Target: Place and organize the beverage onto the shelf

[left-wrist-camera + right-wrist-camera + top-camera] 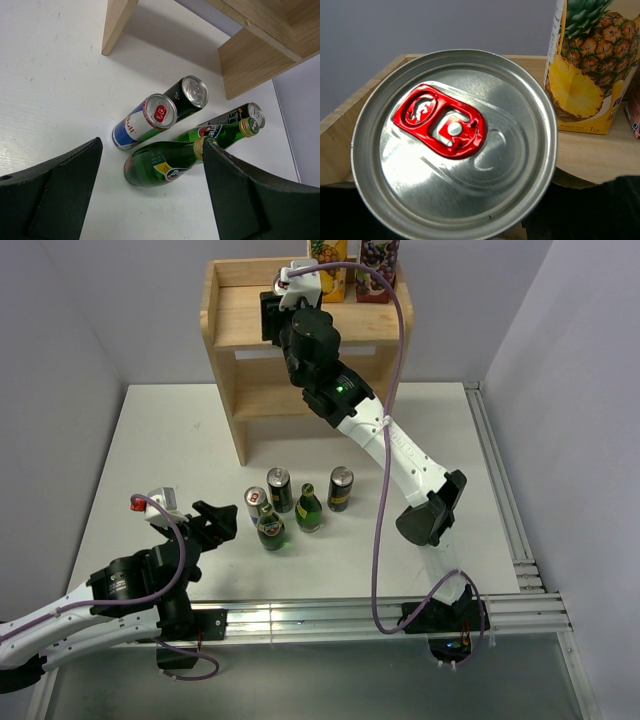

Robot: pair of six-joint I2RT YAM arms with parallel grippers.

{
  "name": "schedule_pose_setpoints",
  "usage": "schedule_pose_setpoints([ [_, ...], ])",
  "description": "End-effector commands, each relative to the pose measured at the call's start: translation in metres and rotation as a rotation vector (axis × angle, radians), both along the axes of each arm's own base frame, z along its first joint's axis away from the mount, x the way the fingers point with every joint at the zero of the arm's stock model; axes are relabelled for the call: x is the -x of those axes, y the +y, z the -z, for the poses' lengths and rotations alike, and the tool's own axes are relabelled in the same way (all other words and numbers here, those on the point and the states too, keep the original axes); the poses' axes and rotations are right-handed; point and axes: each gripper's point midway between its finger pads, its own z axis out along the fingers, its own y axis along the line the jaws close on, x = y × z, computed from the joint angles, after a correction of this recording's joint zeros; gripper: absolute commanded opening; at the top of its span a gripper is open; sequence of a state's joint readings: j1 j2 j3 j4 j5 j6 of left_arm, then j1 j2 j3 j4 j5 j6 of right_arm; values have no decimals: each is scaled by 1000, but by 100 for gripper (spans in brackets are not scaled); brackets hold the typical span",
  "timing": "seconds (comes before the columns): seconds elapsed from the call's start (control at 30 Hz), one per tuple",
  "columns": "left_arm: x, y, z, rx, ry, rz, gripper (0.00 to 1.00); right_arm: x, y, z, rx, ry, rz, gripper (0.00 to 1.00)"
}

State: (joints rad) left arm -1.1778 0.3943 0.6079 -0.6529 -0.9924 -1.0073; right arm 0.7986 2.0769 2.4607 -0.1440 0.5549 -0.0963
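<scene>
The wooden shelf (240, 330) stands at the back of the table. My right gripper (274, 310) is over its top board, shut on a silver can with a red tab (454, 145), left of the pineapple carton (585, 70); the can's body is hidden. On the table stand a Red Bull can (256, 503), two dark cans (279, 489) (341, 489) and two green bottles (270, 528) (308, 508). My left gripper (215, 523) is open and empty, just left of the near bottle (160, 165), which lies between its fingers (55, 195) in the wrist view.
A purple grape carton (377, 268) stands beside the pineapple carton (330, 265) at the right of the top board. The shelf's lower tier (270, 395) and its legs (117, 22) face the drinks. A metal rail (500, 510) runs along the table's right edge.
</scene>
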Motion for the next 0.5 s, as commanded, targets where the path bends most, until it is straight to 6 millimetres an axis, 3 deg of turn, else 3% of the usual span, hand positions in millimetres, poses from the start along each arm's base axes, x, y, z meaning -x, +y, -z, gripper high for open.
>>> schedule_pose_setpoints([
  [0.0,0,-2,-2,3,-10,5,88,-3,-2,-13,-71,-30,-12,0],
  [0.1,0,-2,-2,3,-10,5,88,-6,-3,-8,-76,-20,-5,9],
  [0.13,0,-1,-2,5,-12,4,88,-7,-3,-5,-76,-15,-5,21],
  [0.2,0,-1,-2,8,-12,5,88,-8,-3,-3,-76,-9,-4,34],
  [0.23,0,-1,-2,5,-11,4,88,-9,-2,-1,-74,-6,-4,51],
  [0.33,0,-1,-2,7,-12,4,88,-11,-2,2,-71,0,5,78],
  [0.47,0,0,-3,9,-15,3,88,-13,-2,7,-68,5,13,92],
])
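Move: The right hand holds the red-tabbed can upright on the top shelf; the spot it is for lies straight below the hand, about 6 cm down. The pineapple carton stands some 12 cm to the right and 7 cm farther out than the hand, the grape carton roughly 23 cm right and 7 cm farther out, both with their middles about 5 cm above it. From the idle left hand, that shelf spot is about 29 cm ahead, 18 cm right and 22 cm up. The right fingers let go of the can, holding their grip at first and then spreading to nearly full width late on, so that the right-hand finger stands clear of its side. The hand all but stays in place around the can, easing only about 0.5 cm forward and 0.5 cm down, with a very slight roll that lifts its left side. ##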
